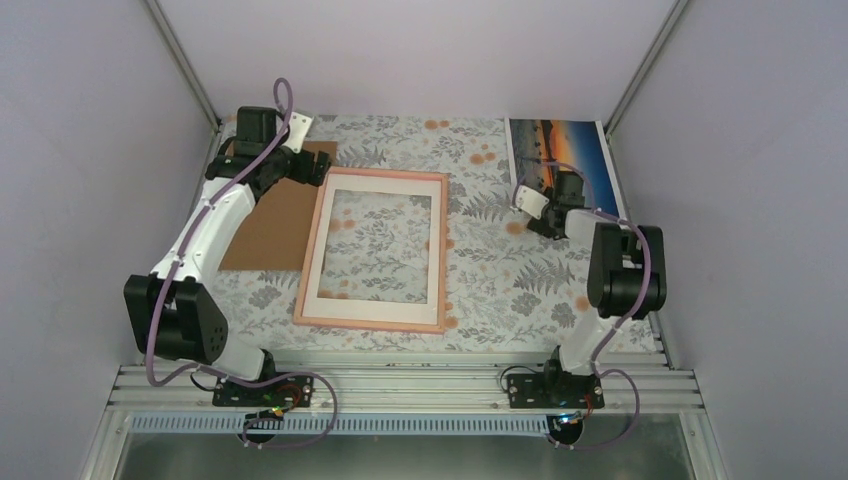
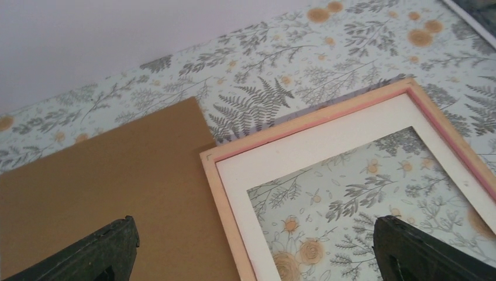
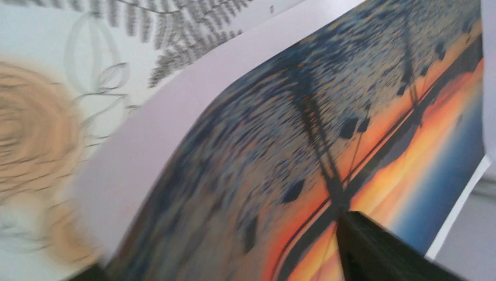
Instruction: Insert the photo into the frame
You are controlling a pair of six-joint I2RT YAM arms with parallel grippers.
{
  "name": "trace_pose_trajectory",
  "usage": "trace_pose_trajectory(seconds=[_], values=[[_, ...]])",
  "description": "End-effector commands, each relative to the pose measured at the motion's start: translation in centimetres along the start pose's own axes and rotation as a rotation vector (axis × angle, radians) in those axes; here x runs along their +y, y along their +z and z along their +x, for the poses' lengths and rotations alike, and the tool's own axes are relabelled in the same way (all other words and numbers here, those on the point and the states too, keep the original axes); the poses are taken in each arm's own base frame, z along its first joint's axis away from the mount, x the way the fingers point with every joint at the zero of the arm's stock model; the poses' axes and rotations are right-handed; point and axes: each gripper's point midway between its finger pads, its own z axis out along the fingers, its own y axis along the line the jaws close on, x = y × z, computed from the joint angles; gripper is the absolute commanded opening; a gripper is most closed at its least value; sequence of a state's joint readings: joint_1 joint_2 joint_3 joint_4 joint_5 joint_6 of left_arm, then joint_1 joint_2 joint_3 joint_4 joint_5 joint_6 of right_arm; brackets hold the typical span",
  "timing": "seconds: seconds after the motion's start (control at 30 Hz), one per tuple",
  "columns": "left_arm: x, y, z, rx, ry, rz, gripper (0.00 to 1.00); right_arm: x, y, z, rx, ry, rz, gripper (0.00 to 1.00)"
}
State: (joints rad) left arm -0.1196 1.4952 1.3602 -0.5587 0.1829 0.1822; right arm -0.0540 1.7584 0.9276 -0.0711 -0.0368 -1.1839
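The photo (image 1: 570,150), an orange sunset over blue water with a white border, lies at the back right of the table. My right gripper (image 1: 552,195) is low at its near left edge. In the right wrist view the photo (image 3: 327,117) fills the picture and looks bowed. One fingertip (image 3: 374,252) rests on it, the other barely shows at the lower left, as the right gripper (image 3: 228,257) closes on the print's edge. The pink frame (image 1: 370,323) lies mid-table. My left gripper (image 1: 312,168) hovers open over the frame's (image 2: 231,228) far left corner, empty (image 2: 252,228).
A white mat board (image 1: 437,250) with a cut-out window sits inside the frame, also in the left wrist view (image 2: 304,146). A brown cardboard sheet (image 1: 270,225) lies left of the frame, partly under it (image 2: 105,175). Walls close in the table at the back and both sides.
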Motion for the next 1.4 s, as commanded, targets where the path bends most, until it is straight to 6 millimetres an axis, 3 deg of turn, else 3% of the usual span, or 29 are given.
trace_pose_trajectory(seconds=[0.0,0.13,0.17,0.27,0.37,0.57,0.77,0.9,1.07,1.23,1.37], values=[[-1.3,-2.5,-2.4,-0.09,0.063,0.06,1.0,-3.2,1.9,-0.1,0.03,-0.04,0.086,0.58],[-2.1,-3.2,-2.8,-0.146,0.167,0.088,1.0,-4.3,0.6,-1.8,-0.013,0.003,0.017,0.09],[-2.4,-3.3,-3.0,-0.157,0.194,0.103,1.0,-4.5,-0.2,-2.5,-0.032,0.011,-0.011,0.04],[-4.0,-3.8,-3.1,-0.185,0.294,0.18,1.0,-4.6,-3.9,-4.6,-0.112,0.015,-0.099,0.04],[-6.0,-4.0,-3.0,-0.222,0.388,0.265,1.0,-4.7,-9.7,-7.3,-0.229,-0.009,-0.156,0.04],[-10.9,-3.3,-2.7,-0.281,0.652,0.374,1.0,-1.1,-18.8,-10.4,-0.398,-0.144,-0.254,0.04],[-17.0,-3.2,-3.0,-0.37,0.885,0.436,1.0,0.9,-25.6,-13.0,-0.544,-0.216,-0.253,0.04],[-21.3,-2.5,-2.4,-0.375,0.896,0.518,1.0,1.2,-29.1,-14.8,-0.638,-0.224,-0.25,0.04],[-26.2,-1.9,-1.5,-0.4,0.974,0.566,0.93,1.6,-32.0,-16.2,-0.708,-0.267,-0.223,0.04],[-28.7,-0.7,-2.5,-0.413,0.979,0.568,0.87,1.8,-34.0,-17.3,-0.756,-0.317,-0.192,0.04],[-31.3,-0.1,-1.5,-0.383,0.998,0.614,0.71,1.7,-34.9,-18.0,-0.781,-0.316,-0.186,0.04]])
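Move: From the right hand, already down at the photo's near edge by its left corner, the photo's middle lies about 14 cm ahead and 4 cm right, hardly a centimetre lower. The matted frame is some 44 cm left and 5 cm back. From the left hand the photo is about 65 cm right, 14 cm ahead and 21 cm below; the frame is 15 cm right and 6 cm back, and the brown board 12 cm left and 5 cm ahead, both at table height. Slide the right gripper about 4 cm forward while it shuts on the photo's near edge, then lift it nearly 30 cm, drawing back and left towards the frame and turning counter-clockwise. Meanwhile swing the open left gripper some 27 cm right and 11 cm back over the frame, rising slightly, then sinking, turned about 60 degrees clockwise; start closing its fingers around the photo's free end. ##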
